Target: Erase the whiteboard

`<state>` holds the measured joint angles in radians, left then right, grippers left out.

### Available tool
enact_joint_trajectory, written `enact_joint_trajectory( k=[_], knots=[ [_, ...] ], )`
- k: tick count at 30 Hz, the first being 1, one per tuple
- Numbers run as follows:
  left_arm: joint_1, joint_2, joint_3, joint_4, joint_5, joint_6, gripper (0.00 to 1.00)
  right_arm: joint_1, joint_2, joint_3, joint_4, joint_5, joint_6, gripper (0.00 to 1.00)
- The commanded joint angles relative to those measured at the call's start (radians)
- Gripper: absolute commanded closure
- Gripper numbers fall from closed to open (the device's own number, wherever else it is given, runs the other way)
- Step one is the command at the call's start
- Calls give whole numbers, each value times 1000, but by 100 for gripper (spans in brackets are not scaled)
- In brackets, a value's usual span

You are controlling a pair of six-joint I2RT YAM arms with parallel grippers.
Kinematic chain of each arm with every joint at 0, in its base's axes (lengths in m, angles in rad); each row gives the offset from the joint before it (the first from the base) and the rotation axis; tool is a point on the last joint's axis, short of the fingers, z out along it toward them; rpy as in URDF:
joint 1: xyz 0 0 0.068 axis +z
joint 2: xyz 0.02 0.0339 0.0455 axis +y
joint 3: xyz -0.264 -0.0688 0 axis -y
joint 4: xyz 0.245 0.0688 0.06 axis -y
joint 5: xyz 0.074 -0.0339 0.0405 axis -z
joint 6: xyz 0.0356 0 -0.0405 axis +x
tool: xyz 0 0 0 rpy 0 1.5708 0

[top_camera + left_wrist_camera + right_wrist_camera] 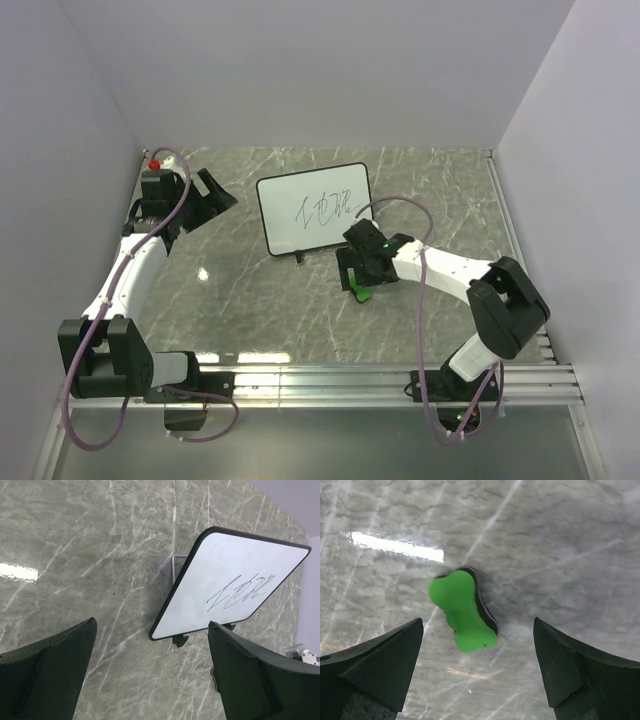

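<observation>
The whiteboard (314, 207) stands on its small black feet in the middle of the table, with dark scribbles on it; the left wrist view shows it too (235, 580). A green eraser (462, 611) with a black underside lies on the table just below my right gripper (477, 667), which is open above it. From the top view the eraser (362, 293) is in front of the board and my right gripper (360, 275) hovers over it. My left gripper (205, 205) is open and empty, left of the board, not touching it (150, 672).
The grey marble table (250, 290) is walled at the back and both sides. A metal rail (380, 380) runs along the near edge by the arm bases. A small red fitting (155, 162) sits on top of my left gripper in the back left corner.
</observation>
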<state>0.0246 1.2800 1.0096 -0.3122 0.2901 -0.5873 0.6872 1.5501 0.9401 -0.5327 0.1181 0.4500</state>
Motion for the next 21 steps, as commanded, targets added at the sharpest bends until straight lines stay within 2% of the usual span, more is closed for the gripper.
enact_joint_trajectory(
  k=[1, 5, 9, 11, 12, 14, 15, 18, 20, 21],
  knots=[
    [-5, -28, 11, 28, 6, 27, 0, 32, 51, 52, 22, 31, -28, 4],
    [-5, -24, 20, 25, 3, 35, 1, 60, 102, 45, 48, 22, -16, 7],
    [-5, -11, 26, 18, 0, 43, 0, 67, 146, 55, 45, 20, -17, 22],
    [-3, -8, 21, 22, 1, 46, 1, 69, 159, 57, 42, 29, -14, 31],
    [-5, -11, 20, 27, 6, 44, 0, 71, 159, 55, 43, 29, -11, 42],
    [-5, -21, 3, 60, 12, 50, 1, 71, 160, 54, 39, 43, -4, 55],
    [-5, -25, -3, 73, 15, 53, 1, 71, 162, 54, 28, 46, -1, 66],
    [-5, -18, -22, 137, 70, 76, 0, 71, 150, 60, 7, 66, 7, 87],
    [-5, -5, -35, 206, 130, 95, 3, 71, 142, 66, -15, 77, 12, 95],
    [-5, -1, -46, 240, 209, 109, 4, 71, 136, 69, -24, 78, 13, 96]
  ],
)
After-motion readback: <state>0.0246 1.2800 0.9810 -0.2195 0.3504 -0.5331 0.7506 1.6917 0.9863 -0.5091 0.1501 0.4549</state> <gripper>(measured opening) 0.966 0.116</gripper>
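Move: The green eraser lies just under the right hand, about 2 cm to its left, level with it fore and aft, and some 3 cm below the open fingers. The whiteboard's middle stands roughly 17 cm ahead and 9 cm to the left of that hand, a little higher. From the left hand the eraser is about 24 cm to the right, 13 cm back and 19 cm lower. The right hand sinks about 3 cm, easing 2 cm left, and closes its fingers around the green eraser's waist. ##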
